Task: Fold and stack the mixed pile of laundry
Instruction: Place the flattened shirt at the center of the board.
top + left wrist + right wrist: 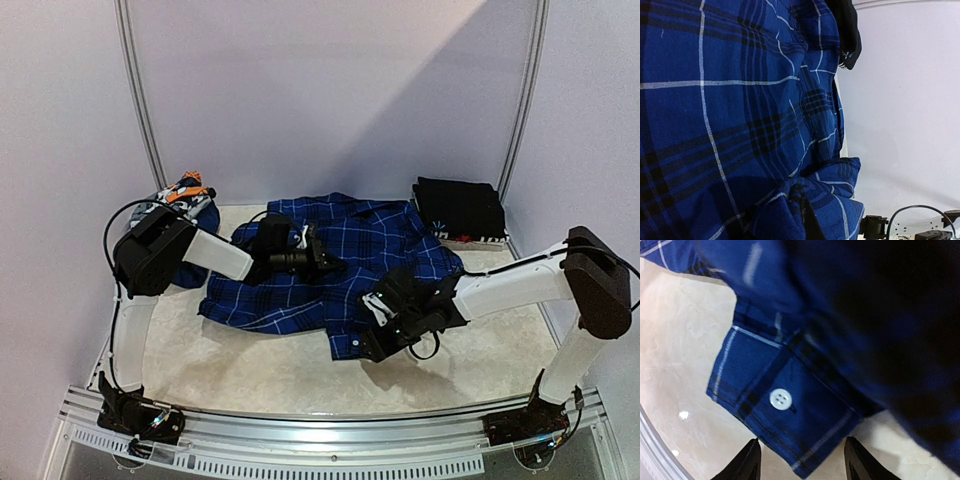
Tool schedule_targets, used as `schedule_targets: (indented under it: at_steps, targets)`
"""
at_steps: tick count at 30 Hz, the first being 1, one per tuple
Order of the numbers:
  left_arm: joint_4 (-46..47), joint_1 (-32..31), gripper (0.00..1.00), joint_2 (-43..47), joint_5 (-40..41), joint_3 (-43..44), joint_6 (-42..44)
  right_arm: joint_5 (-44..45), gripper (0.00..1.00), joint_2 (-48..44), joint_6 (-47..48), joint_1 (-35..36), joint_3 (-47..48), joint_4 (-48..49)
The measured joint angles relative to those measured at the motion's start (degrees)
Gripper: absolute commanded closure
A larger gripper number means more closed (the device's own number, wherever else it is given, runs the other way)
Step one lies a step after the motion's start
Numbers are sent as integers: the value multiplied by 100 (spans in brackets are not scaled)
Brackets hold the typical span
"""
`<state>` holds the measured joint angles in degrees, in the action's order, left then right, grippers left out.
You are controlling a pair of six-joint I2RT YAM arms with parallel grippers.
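Observation:
A blue plaid shirt (pixel 330 262) from the laundry pile lies spread across the middle of the table. My left gripper (pixel 333 266) is over its centre, shut on a bunched fold of the blue plaid shirt (pixel 715 100); only a dark sliver of my left gripper (pixel 809 222) shows among the cloth. My right gripper (pixel 372 328) hovers at the shirt's near edge, open. In the right wrist view the buttoned cuff (pixel 785 410) lies flat on the table just ahead of my right gripper (pixel 802 462), whose fingertips (pixel 747 462) stand apart on either side of the cuff's corner.
A folded black garment (pixel 458 208) rests at the back right. Grey, white and orange patterned pieces (pixel 185 195) are heaped at the back left behind my left arm. Pale walls close in the table on three sides. A metal rail (pixel 330 430) runs along the near edge.

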<state>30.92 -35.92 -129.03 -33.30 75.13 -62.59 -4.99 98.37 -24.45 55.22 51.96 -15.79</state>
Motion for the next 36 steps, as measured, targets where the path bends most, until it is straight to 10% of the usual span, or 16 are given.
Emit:
schedule_targets:
  at_steps: [11,19,36]
  targets:
    - [-81,-2,100,0,208,-105,188,960,99,516,-466,393,540,-186]
    - [-411,-59,98,162,437,-352,511,929,100,28,-461,402,232,-507]
    - [-2109,-1082,67,2350,1886,-1075,2122,1587,100,-4618,-52,409,890,-1939]
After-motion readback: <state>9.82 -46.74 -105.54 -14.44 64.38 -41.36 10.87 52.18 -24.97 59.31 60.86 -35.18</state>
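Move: Just left of the right hand lies the buttoned cuff of the shirt, its middle about 5 cm to the left, 2 cm farther out and 1 cm lower; the sleeve fold rises some 9 cm ahead of that hand, and the shirt body's middle is about 20 cm ahead and 8 cm left. The left hand, shut on a fold of shirt, hovers some 5 cm over that middle; the cuff lies about 18 cm back, 2 cm right and 6 cm below it. Easing about 1.5 cm left and slightly forward and down, the right hand closes on the edge of the cuff, then backs off and hauls it almost straight up, nearly 30 cm, drifting right as the fingers tilt up. The left hand lowers its pinched fold some 3 cm onto the shirt, starts opening, lets go, and withdraws up and back about 8 cm each way. ##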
